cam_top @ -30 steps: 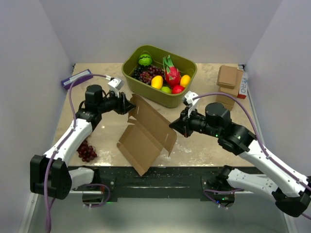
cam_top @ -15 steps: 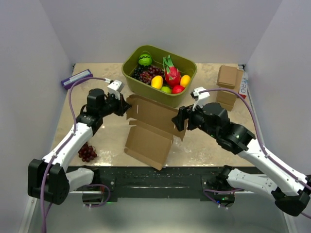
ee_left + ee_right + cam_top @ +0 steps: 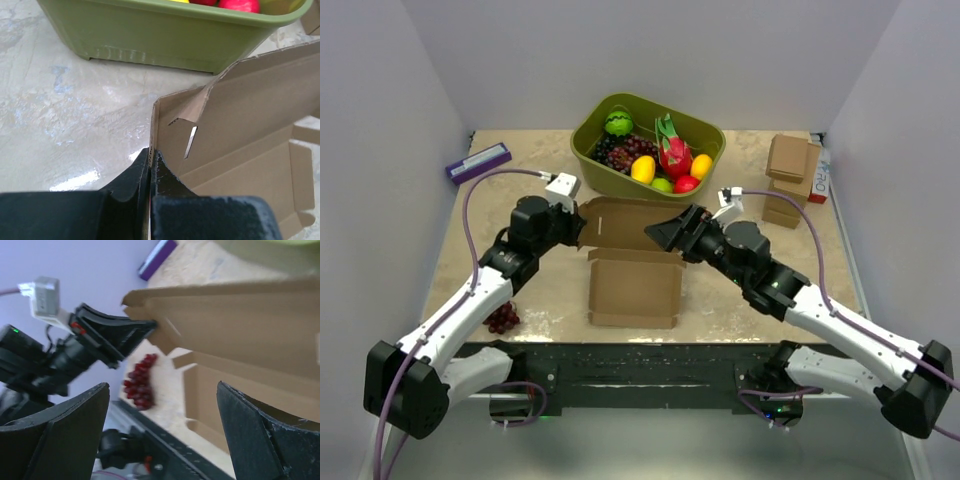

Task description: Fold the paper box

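The paper box [image 3: 632, 290] lies unfolded in the middle of the table, its base flat and its rear panel [image 3: 620, 222] raised upright. My left gripper [image 3: 578, 223] is shut on that panel's left edge. In the left wrist view the cardboard edge [image 3: 151, 125] runs straight in between the pressed-together jaws of the left gripper [image 3: 150, 156]. My right gripper [image 3: 665, 235] hovers at the panel's right end with its jaws wide apart and nothing in them. The right wrist view shows the right gripper [image 3: 162, 387] open, the paper box [image 3: 240, 325] beyond it, and the left gripper [image 3: 125, 332] pinching the far corner.
A green bin [image 3: 630, 190] of fruit stands just behind the raised panel. A bunch of red grapes [image 3: 500, 317] lies at the front left. Small cardboard boxes [image 3: 788, 160] are stacked at the back right, and a purple box [image 3: 478, 161] sits at the back left.
The box has swung from tilted to square, its base now flat. My right gripper let go of it and opened wide. My left gripper shut on the panel's left edge.
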You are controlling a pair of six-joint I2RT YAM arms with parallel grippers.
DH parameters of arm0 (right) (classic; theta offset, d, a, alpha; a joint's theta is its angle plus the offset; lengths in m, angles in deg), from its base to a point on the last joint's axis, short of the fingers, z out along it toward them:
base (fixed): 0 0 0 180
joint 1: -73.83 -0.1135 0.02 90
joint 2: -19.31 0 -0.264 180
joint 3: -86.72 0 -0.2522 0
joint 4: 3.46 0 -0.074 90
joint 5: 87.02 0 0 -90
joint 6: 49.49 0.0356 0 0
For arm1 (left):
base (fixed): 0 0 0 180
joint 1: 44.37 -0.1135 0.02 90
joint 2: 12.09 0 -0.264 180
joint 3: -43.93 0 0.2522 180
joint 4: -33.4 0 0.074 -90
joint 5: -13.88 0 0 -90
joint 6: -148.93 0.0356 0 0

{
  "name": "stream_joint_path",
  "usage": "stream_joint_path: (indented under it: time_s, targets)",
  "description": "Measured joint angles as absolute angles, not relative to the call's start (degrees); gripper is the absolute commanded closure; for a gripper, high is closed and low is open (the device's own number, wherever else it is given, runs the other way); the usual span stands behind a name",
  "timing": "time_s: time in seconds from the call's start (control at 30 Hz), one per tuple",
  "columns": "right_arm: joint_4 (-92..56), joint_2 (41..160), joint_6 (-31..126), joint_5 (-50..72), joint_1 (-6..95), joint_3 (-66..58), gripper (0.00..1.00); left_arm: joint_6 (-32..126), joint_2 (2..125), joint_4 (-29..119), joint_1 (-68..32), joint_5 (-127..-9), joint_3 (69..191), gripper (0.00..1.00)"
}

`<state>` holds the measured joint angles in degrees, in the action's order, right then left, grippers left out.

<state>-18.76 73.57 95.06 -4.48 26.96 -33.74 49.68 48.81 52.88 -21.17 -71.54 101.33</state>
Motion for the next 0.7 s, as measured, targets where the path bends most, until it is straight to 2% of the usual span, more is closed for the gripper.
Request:
stream_joint_path:
  time_s: [0.27, 0.7]
  targets:
    - [-6.0, 79.5, 111.3, -3.0, 27.0, -38.2, 0.08, 49.9, 49.2, 53.8, -19.2, -75.3, 100.9, 1.00]
    - [5.4, 88.9, 124.1, -6.9, 27.0, -40.3, 0.08, 52.5, 48.3, 53.4, -15.7, -75.9, 100.1, 1.00]
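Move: The right hand, empty and wide open, faces the paper box's upper panel; its middle lies about 5 cm ahead, 7 cm to the left and some 7 cm below. From this same hand, the lower panel's middle is about 6 cm back, 8 cm left and 16 cm below, and the green basket some 24 cm ahead, 4 cm left and 16 cm below. The left hand already pinches the upper panel's left end, whose middle is about 12 cm to its right, 1 cm ahead and near its height. With its fingers staying wide open, the right hand reaches forward and left, also sinking, about 7 cm in all over the right part of the upper panel, while its left side rolls up and the fingers tip down, some 30 degrees of turning in all, and one fingertip comes close to the panel's right flap. The left hand keeps its shut pinch on the panel's left end and first sinks about 1 cm, then eases back and to the right by some 2 cm, carrying that end along. ##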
